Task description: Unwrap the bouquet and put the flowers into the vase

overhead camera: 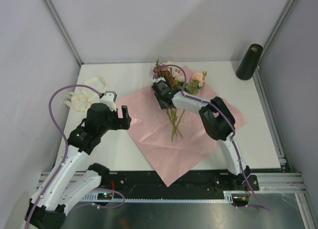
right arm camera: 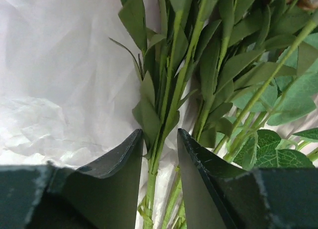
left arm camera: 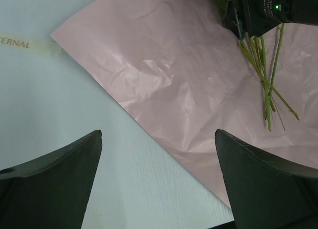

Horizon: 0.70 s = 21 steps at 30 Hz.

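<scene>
The bouquet lies opened out: its pink paper sheet [overhead camera: 164, 139] is spread flat on the white table. The flowers [overhead camera: 198, 79] rest on the sheet, blooms toward the back and green stems [left arm camera: 263, 80] toward the front. My right gripper [overhead camera: 160, 92] is down over the leafy stems. In the right wrist view its jaws [right arm camera: 159, 131] stand partly apart around one green stem [right arm camera: 169, 105], with gaps beside it. My left gripper [overhead camera: 118, 103] hovers wide open and empty over the sheet's left edge [left arm camera: 158, 132]. The black vase [overhead camera: 249, 61] stands upright at the back right corner.
A cream ribbon [overhead camera: 84, 95] lies bunched at the table's left edge, and a printed strip of it [left arm camera: 30, 45] shows in the left wrist view. Grey walls with metal rails enclose the table on three sides. Pale crinkled paper [right arm camera: 59, 90] lies under the stems.
</scene>
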Each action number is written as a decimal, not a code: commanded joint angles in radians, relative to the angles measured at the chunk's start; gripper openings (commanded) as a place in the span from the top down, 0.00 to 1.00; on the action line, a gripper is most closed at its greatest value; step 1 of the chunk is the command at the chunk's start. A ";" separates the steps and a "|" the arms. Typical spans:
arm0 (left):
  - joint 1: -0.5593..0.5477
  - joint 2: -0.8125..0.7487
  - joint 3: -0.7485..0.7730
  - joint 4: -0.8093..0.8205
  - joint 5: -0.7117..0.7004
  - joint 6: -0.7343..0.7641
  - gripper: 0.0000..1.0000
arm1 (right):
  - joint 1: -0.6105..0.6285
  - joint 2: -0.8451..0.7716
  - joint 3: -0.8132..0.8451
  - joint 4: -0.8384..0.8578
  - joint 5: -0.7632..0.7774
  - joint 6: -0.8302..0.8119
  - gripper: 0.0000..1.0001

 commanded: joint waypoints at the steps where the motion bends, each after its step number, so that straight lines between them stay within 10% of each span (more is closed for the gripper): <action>1: 0.003 -0.017 -0.008 0.010 -0.012 0.025 0.00 | -0.008 0.027 0.042 -0.037 0.040 0.034 0.61; 21: 0.004 -0.014 -0.010 0.010 -0.019 0.025 0.00 | 0.018 -0.263 -0.143 0.186 -0.054 0.026 1.00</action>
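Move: The leafy green stems of the dark-red flowers already lie between the right gripper's part-open fingers, just about 1 cm below the hand point. Their dark-red heads lie some 16 cm ahead and 2 cm left, the peach roses about 13 cm ahead and 16 cm right, and the black vase roughly 16 cm ahead and 41 cm right. From the left gripper the stems are about 18 cm ahead, 18 cm right and 17 cm below. Settle the right gripper about half a centimetre down and to the right around the dark-red flowers' stems, hold there and close the part-open fingers almost fully to pinch them just below the leaves. Then, keeping the pinch, start lifting off the pink paper, up nearly 2 cm and drawing back about 1 cm. ##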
